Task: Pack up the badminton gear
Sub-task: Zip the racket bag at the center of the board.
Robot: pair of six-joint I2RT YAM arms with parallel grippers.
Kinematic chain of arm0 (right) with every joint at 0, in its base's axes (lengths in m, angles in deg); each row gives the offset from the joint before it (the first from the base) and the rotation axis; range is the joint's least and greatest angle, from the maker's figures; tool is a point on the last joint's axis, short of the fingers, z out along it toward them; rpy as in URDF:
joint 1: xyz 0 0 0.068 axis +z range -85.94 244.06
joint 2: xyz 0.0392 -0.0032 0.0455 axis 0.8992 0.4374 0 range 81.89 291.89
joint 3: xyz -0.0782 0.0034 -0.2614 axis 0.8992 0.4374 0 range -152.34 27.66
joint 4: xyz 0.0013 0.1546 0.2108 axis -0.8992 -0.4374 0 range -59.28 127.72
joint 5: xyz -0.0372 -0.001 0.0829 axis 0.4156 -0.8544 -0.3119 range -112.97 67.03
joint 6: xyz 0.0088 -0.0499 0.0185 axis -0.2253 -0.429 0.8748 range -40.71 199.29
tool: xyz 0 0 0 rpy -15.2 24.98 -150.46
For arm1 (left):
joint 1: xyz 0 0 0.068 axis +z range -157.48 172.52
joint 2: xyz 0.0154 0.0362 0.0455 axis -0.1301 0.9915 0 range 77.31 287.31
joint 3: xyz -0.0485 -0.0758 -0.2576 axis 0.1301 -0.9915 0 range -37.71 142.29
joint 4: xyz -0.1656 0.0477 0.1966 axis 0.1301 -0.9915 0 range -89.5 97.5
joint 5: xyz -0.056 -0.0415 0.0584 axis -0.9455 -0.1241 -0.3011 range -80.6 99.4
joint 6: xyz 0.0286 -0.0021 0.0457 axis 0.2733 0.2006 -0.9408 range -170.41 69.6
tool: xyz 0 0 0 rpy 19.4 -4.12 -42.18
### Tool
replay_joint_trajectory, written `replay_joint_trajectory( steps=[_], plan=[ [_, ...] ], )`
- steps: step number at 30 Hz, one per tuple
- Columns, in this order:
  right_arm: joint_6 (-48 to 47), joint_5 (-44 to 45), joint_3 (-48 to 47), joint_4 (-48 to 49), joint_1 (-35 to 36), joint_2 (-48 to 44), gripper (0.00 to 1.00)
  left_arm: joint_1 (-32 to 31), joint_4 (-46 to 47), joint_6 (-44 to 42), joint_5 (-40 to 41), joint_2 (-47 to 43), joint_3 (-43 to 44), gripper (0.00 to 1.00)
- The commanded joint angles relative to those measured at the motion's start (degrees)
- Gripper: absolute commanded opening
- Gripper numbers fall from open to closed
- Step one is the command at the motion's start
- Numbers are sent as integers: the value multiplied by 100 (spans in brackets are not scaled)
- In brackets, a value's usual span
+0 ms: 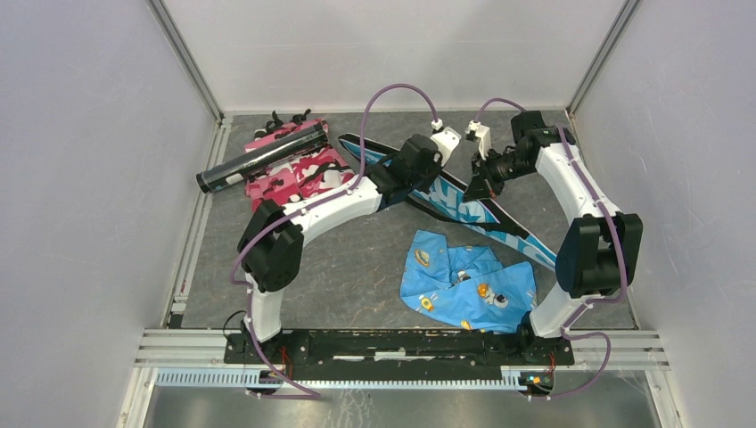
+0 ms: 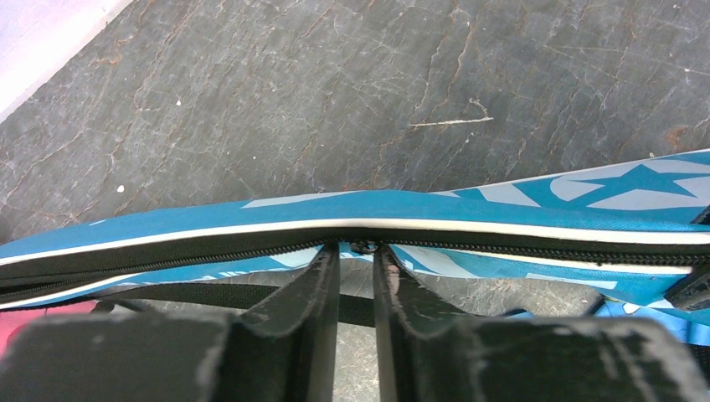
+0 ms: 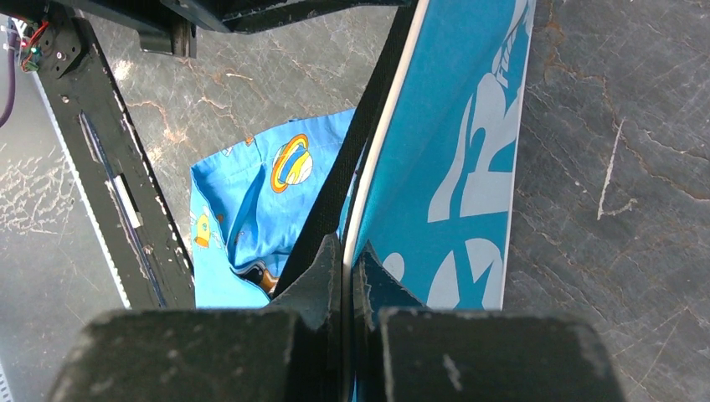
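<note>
The blue "SPORT" cover (image 1: 499,227) lies slantwise across the middle of the grey table, and its edge is raised. In the left wrist view its black zipper runs along the cover (image 2: 502,205). My left gripper (image 2: 360,245) stands at that zipper with its fingers a narrow gap apart, and the small zipper pull (image 2: 362,246) sits between the tips. My right gripper (image 1: 477,185) is shut on the cover's white-piped edge (image 3: 347,243) and holds it up on its side. The black tube (image 1: 263,158) lies at the far left on the pink bag.
A pink camouflage bag (image 1: 285,174) lies at the back left under the tube. A blue cartoon-print cloth (image 1: 468,285) lies crumpled at the front right, near the right arm's base. The cover's black strap (image 3: 352,151) hangs beside its edge. Walls close in the table on three sides.
</note>
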Motion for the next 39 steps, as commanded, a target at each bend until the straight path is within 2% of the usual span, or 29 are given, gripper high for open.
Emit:
replay_joint_trajectory(
  steps=[1,4,5,13,21,39],
  plan=[
    [-177,-522,-154,-88,25,-39,0,35,254,-422,120,62,305,16],
    [-194,-449,-164,-101,23,-64,0,35,250,-604,262,27,278,3],
    [-200,-424,-161,-101,25,-82,0,35,283,-661,321,11,240,2],
    [-237,-328,-151,-107,-108,-180,0,107,656,-1026,667,-285,-198,2],
    [-385,-286,-187,-274,-227,-198,0,248,759,-1060,737,-333,-257,2],
    [-1100,544,-340,-641,-276,-233,0,877,510,-732,285,-360,-344,2]
  ],
)
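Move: The zipper pull already sits between the left hand's half-open fingertips, about 1 cm ahead and 1 cm below. From that hand, the racket bag's left end is some 18 cm left and 5 cm ahead, and the blue cloth bag's middle is roughly 25 cm back, 6 cm right and 12 cm below. From the right hand, which is pinching the racket bag's edge, the pull is about 8 cm ahead and 7 cm left, at much the same height. Left fingers shut on the zipper pull, drawing 2 cm forward-left, while the right keeps pinching and shifts 2 cm right. ##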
